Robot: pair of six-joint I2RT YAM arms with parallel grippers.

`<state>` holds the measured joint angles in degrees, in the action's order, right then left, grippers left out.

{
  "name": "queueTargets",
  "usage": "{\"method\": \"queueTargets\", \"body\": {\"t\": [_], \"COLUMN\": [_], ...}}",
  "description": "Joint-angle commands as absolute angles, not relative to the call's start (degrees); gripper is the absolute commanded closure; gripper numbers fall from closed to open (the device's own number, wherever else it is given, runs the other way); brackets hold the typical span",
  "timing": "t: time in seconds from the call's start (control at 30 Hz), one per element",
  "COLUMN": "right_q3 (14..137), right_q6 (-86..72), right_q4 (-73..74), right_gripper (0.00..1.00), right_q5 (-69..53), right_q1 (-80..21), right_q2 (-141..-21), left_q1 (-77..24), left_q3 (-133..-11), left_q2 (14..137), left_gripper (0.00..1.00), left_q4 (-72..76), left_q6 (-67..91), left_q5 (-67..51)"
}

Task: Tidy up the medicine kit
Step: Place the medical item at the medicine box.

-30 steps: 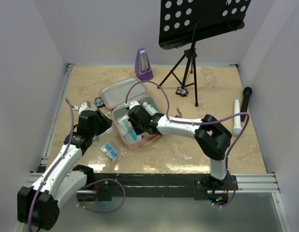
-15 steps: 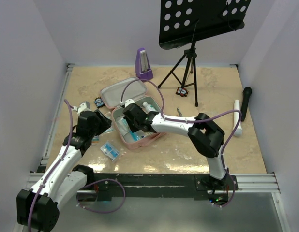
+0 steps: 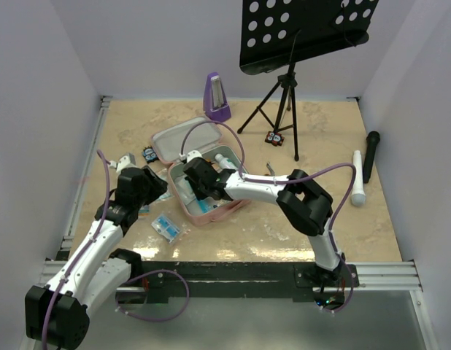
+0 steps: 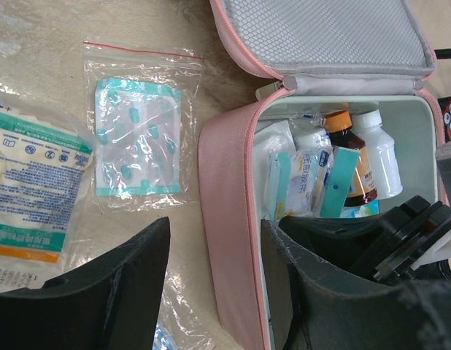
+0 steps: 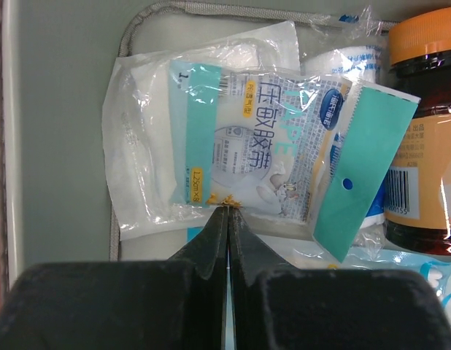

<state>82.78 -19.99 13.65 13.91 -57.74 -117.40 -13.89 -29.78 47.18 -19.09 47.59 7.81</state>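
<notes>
The medicine kit (image 3: 220,210), a pink zip case, lies open with its lid (image 3: 174,141) folded back. My left gripper (image 4: 215,226) is open and hovers just left of the kit, both fingers outside it. A gap shows between the left finger and the kit's wall. My right gripper (image 5: 228,210) is shut inside the kit, its tips against the lower edge of a blue-and-white tape packet (image 5: 262,146). Whether it pinches the plastic I cannot tell. An orange-capped brown bottle (image 5: 422,146) and a white bottle (image 4: 379,149) lie beside the packet.
Loose packets lie left of the kit: plasters (image 4: 138,138), a gauze pack (image 4: 32,189), another packet (image 3: 166,227). A purple metronome (image 3: 216,97), a music stand tripod (image 3: 284,95), a black microphone (image 3: 370,154) and a white tube (image 3: 356,177) occupy the back and right.
My right arm has swung left, carrying its shut gripper a little farther left and back inside the kit. The left arm has stayed still.
</notes>
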Motion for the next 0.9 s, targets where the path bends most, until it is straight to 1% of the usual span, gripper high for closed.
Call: {"method": "queueTargets", "body": {"t": [0.0, 0.23, 0.4, 0.47, 0.57, 0.67, 0.87], "right_q3": [85.26, 80.25, 75.95, 73.49, 69.71, 65.93, 61.62], "right_q6": [-19.77, -20.21, -19.95, -19.95, -20.48, -21.27, -21.53], "right_q4": [10.37, 9.05, 8.18, 7.47, 5.89, 3.96, 3.6], "right_gripper": [1.0, 1.0, 0.84, 0.8, 0.77, 0.75, 0.73], "right_q5": [14.85, 14.77, 15.99, 16.69, 17.49, 18.1, 19.95], "right_q1": [-57.74, -57.92, -58.27, -58.27, -58.27, -58.27, -58.18], "right_q2": [-115.41, -106.8, -99.68, -97.13, -93.62, -91.15, -85.97], "left_q1": [-13.54, -13.54, -13.45, -13.45, -13.27, -12.22, -6.34], "left_q3": [-32.43, -34.71, -37.35, -38.23, -39.28, -40.86, -41.14], "left_q2": [46.41, 45.7, 44.04, 43.68, 44.73, 48.15, 50.36], "left_gripper": [0.43, 0.43, 0.42, 0.42, 0.42, 0.43, 0.43], "left_q4": [-20.82, -24.43, -26.8, -27.16, -27.94, -29.44, -27.95], "left_q6": [48.16, 48.25, 48.25, 47.9, 47.55, 47.72, 47.72], "left_q5": [9.66, 13.35, 18.27, 19.94, 22.4, 23.73, 19.69]}}
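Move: The right hand's shut fingertips are at the near edge of the tape packet in the medicine box, its middle about 2 cm ahead and 1 cm left; the brown bottle is some 6 cm ahead, 5 cm right, the swab pack about 4 cm back, 5 cm right. From the left hand, the patch bag is roughly 3 cm ahead, 5 cm left and 10 cm below, the bandage bag 2 cm back, 12 cm left. Right hand lifts some 12 cm off the packet, veering right and opening partly; left hand shifts 6 cm left. ##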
